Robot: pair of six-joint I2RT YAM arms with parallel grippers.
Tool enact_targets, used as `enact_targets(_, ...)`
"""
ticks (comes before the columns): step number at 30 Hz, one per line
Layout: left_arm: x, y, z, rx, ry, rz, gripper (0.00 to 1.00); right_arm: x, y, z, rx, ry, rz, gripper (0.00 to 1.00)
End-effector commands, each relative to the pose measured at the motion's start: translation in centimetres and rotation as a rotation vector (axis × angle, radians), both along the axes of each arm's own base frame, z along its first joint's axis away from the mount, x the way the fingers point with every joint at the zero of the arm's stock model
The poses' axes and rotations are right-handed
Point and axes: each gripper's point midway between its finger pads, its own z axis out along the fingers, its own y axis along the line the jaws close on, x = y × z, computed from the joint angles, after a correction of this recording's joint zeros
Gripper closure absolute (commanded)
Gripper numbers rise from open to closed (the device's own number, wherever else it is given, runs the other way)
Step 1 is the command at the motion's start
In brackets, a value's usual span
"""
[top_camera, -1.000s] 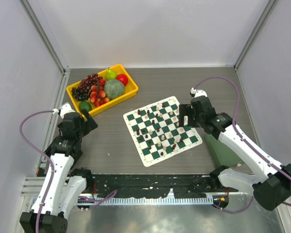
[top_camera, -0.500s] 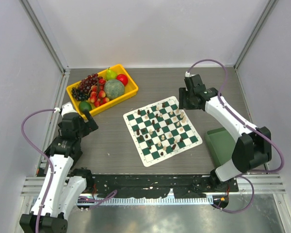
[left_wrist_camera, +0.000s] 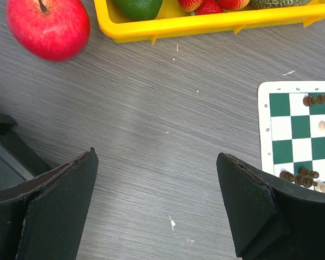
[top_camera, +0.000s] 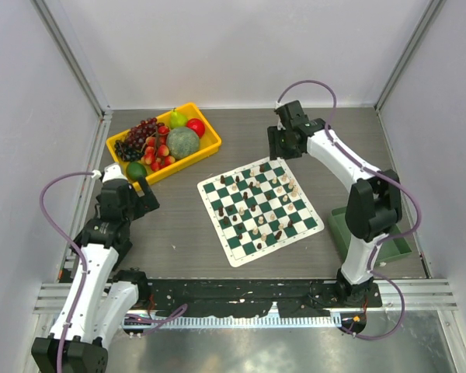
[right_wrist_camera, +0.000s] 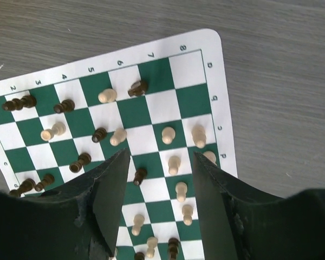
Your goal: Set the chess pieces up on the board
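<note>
The board (top_camera: 237, 259) lies tilted at the table's middle, with dark and cream chess pieces (top_camera: 256, 210) scattered over its squares. In the right wrist view I see its far corner (right_wrist_camera: 219, 81), upright cream pieces (right_wrist_camera: 168, 134) and some dark pieces (right_wrist_camera: 140, 174), also upright. My right gripper (top_camera: 273, 148) hangs above the board's far edge; its jaws (right_wrist_camera: 161, 157) stand apart with nothing between them. My left gripper (top_camera: 144, 193) is open over bare table (left_wrist_camera: 157, 157), left of the board (left_wrist_camera: 264, 124).
A yellow tray (top_camera: 210, 148) of fruit stands at the back left; its rim (left_wrist_camera: 206, 21) shows in the left wrist view. A red apple (left_wrist_camera: 47, 27) lies on the table beside it. A green tray (top_camera: 346, 225) sits right of the board, partly behind my right arm.
My right arm has swung from the board's right side to its far edge, and its jaws have narrowed. The left arm has barely moved.
</note>
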Motion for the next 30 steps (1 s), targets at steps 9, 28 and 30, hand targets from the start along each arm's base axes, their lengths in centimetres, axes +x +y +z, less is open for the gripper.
enact_targets(9, 0.9, -0.5, 1.4, 0.004, -0.031, -0.044, 0.01, -2.0, 5.1, 0.9, -0.013, 0.004, 0.153, 0.4)
enact_targets(28, -0.3, 0.5, 2.9, 0.036, -0.031, -0.013, 0.01, -3.7, 9.6, 0.7, -0.043, -0.038, 0.232, 0.46)
enact_targets(30, -0.8, 1.0, 3.2, 0.056, -0.036, 0.007, 0.01, -3.3, 10.1, 1.1, -0.04, -0.041, 0.243, 0.47)
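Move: The chess board lies below the right hand, its middle some 13 cm back and 3 cm to the left, about 10 cm lower. A dark knight stands about 1 cm ahead and 3 cm left; the board's far right corner is roughly 7 cm ahead and 3 cm right. The dark piece by the far left corner stands some 15 cm left and 2 cm back. For the left hand, the board's middle is about 42 cm right and 4 cm ahead. Leftward and somewhat back, the right hand sweeps over the far part of the board, from near its far right corner past the dark knight, about 9 cm left in all, turning some 15 degrees counter-clockwise. It sinks about 4 cm on the way, then eases forward and up a little at the end. The fingers stay half open and grip nothing. ##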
